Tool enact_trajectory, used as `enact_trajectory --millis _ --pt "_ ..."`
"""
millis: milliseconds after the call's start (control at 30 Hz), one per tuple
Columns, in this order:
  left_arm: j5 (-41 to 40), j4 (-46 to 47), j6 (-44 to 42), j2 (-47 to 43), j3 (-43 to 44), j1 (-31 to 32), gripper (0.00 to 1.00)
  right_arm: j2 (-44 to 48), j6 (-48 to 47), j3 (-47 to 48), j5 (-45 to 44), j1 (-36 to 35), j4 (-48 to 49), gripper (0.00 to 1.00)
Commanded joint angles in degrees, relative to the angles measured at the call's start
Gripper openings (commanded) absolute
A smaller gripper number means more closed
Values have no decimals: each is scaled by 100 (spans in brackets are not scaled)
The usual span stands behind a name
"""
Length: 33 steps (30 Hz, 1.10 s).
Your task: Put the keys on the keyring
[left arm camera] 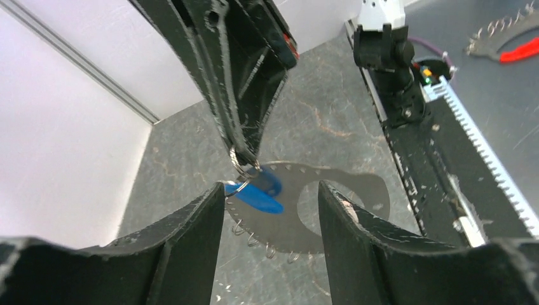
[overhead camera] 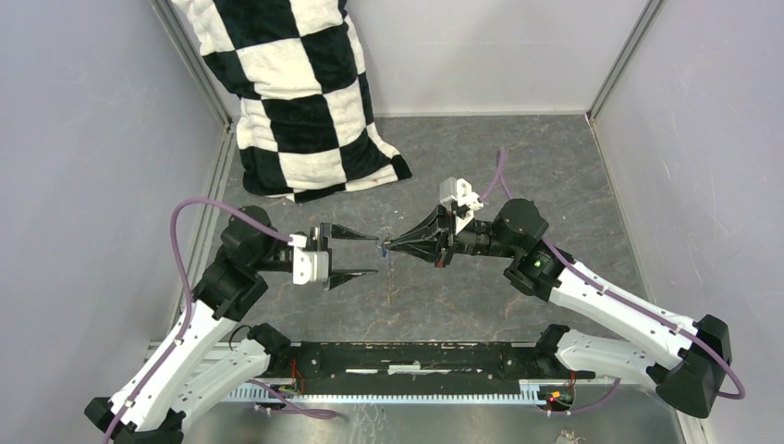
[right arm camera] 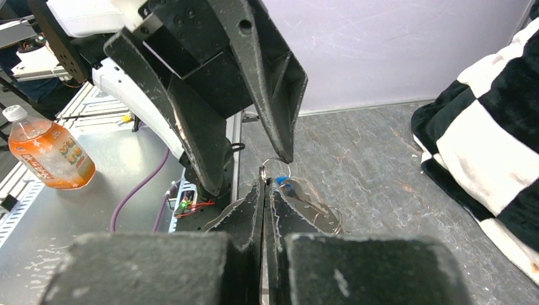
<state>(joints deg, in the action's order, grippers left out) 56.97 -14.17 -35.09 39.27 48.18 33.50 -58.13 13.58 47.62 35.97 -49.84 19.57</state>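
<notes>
My right gripper point(overhead camera: 386, 246) is shut, pinching the keyring point(left arm camera: 243, 164), a thin silver wire ring, at its fingertips. A blue-headed key point(left arm camera: 259, 192) hangs from the ring just below the tip. Behind it dangles a flat grey perforated piece point(left arm camera: 346, 190) with small wire coils along its edge. My left gripper point(overhead camera: 362, 253) faces the right one and is open. The blue key sits between its fingers point(left arm camera: 202, 223), close to the left one, and I cannot tell if they touch. In the right wrist view the ring point(right arm camera: 274, 166) and the key point(right arm camera: 284, 184) show just past my right gripper point(right arm camera: 264, 185).
A black-and-white checkered cushion point(overhead camera: 296, 92) leans in the back left corner. Grey walls close in the dark stone-patterned floor point(overhead camera: 518, 166) on three sides. The black base rail point(overhead camera: 416, 356) runs along the near edge. An orange drink bottle point(right arm camera: 51, 152) stands outside the cell.
</notes>
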Motion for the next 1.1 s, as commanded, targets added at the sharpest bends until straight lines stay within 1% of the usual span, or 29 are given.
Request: enact_trajectory --millis 0,233,367,533,767,833,900,967,1000,1033,1067 --pt "-57 861 1441 235 293 17 60 25 -190 220 -10 15 202 0" --pt "-152 893 1523 332 223 11 54 -34 -447 393 24 19 -168 0" --pt "-145 790 1497 398 207 13 40 -71 -501 473 40 17 -259 0" --pt "-128 698 1460 508 213 14 27 -85 -519 486 68 19 -259 0" --pt "-199 512 1466 584 211 14 19 -82 -535 508 72 21 -245 0" --pt "-219 512 1470 588 217 15 13 -109 -491 512 111 17 -211 0" --pt "-258 522 1506 609 226 17 5 -134 -449 520 175 19 -190 0" --pt "-329 518 1554 622 235 17 2 -130 -457 541 240 21 -209 0" --pt "-368 510 1560 612 235 17 2 -118 -507 574 245 19 -290 1" --pt "-409 481 1558 612 247 20 2 -90 -640 671 218 19 -486 6" --pt "-438 452 1551 613 259 15 2 -93 -861 779 174 19 -825 14"
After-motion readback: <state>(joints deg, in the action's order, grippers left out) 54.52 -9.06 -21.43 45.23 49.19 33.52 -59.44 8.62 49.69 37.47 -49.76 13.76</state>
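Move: The keyring, already held in the right fingertips, lies from the open left hand about 2 cm forward, 2 cm to the right and roughly 1 cm higher; it is about 1 cm left of the right hand, at its height and level with it. The blue key tag hangs about 5 cm below the ring and 1 cm nearer the base. The grey plate's middle is some 6 cm back from the ring and 10 cm lower, about 3 cm to the left hand's right. The left fingertips close from wide open to pinch the near side of the keyring, right against the right fingertips, which keep their grip. To get there the left hand goes about 2 cm forward and a little over 1 cm right, rising 1 cm before sinking back slightly lower, and rolls some 15 degrees, its forward finger dipping. The right hand sinks about 1 cm with the ring. ##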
